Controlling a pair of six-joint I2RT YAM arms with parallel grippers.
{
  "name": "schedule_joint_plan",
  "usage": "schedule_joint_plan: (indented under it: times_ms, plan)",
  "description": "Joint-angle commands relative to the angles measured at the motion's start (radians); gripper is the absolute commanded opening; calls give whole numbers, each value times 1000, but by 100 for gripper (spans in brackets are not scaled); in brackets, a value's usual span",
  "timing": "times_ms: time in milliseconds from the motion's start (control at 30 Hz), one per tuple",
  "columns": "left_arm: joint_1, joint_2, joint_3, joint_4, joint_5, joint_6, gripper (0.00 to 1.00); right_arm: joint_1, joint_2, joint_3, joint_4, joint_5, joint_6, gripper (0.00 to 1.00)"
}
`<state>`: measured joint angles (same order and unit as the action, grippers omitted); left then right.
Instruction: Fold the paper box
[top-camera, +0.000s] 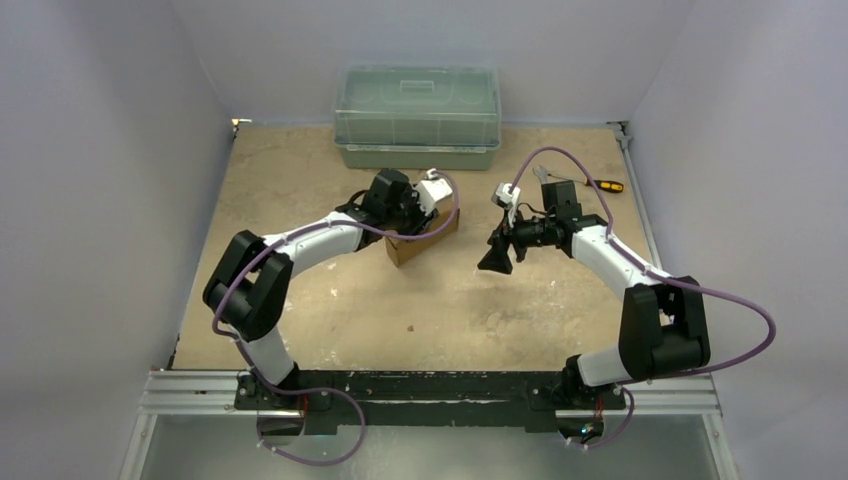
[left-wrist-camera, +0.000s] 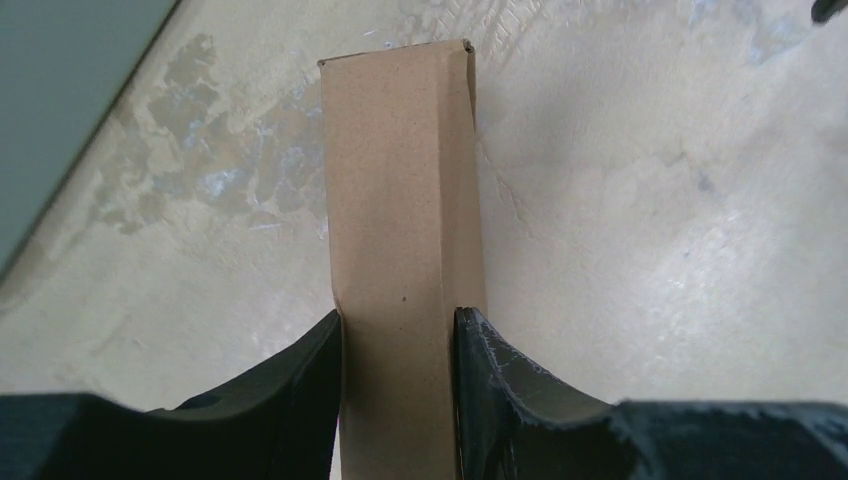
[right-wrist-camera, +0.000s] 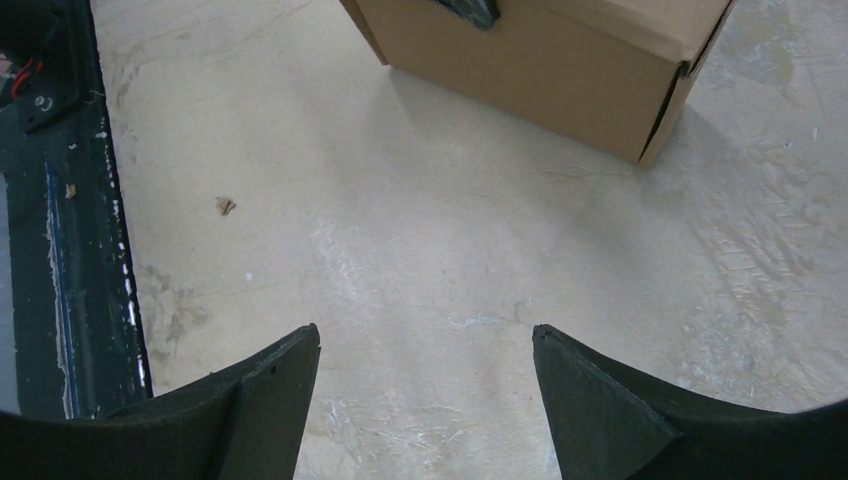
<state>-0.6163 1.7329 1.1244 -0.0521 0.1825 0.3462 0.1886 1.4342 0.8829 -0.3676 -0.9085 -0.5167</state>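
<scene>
The paper box (top-camera: 420, 243) is a small oblong carton of plain brown cardboard on the table, just left of centre. In the left wrist view the box (left-wrist-camera: 405, 200) runs straight up the frame, and my left gripper (left-wrist-camera: 398, 325) is shut on its near end, both black fingers pressed against its sides. My right gripper (top-camera: 497, 258) hangs open to the right of the box, apart from it. The right wrist view shows the box (right-wrist-camera: 540, 60) at the top, with the right gripper (right-wrist-camera: 426, 340) holding only bare table between its fingers.
A green translucent plastic bin (top-camera: 417, 116) stands at the back of the table. A screwdriver with a yellow and black handle (top-camera: 600, 185) lies at the back right. The black base rail (right-wrist-camera: 60, 250) runs along the near edge. White walls enclose the table.
</scene>
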Motion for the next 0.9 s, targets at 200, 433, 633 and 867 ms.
schedule_joint_plan:
  times_ms: [200, 433, 633, 867]
  plan:
    - [143, 14, -41, 134, 357, -560, 28, -9, -21, 42, -15, -35, -20, 81]
    - [204, 169, -112, 402, 545, -985, 32, -11, -29, 39, -15, -35, -19, 82]
    - [210, 119, -189, 530, 441, -1069, 60, -18, -33, 36, -18, -36, -19, 82]
    - [211, -107, -196, 395, 217, -955, 71, -20, -29, 37, -15, -33, -16, 82]
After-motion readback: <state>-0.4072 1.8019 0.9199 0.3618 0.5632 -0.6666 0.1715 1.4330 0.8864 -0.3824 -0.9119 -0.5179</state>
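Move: My left hand already grips the closed paper box, which stands on a long narrow side. The box's middle is about 3 cm below my left hand and 1 cm to its right. The green case is roughly 19 cm straight ahead of this hand, and the wrench lies some 25 cm to its right and 8 cm farther out, on the table. From my idle right hand the box is about 13 cm left, 5 cm ahead and 5 cm lower. With the box still pinched, I roll my left wrist some 60 degrees so that its left side drops, also swinging it counter-clockwise and tipping it down, and lay the box over, its upper side going to the left. My hand sinks about 3 cm towards the table, then the fingers open and let go, and it starts back up by a couple of centimetres. ##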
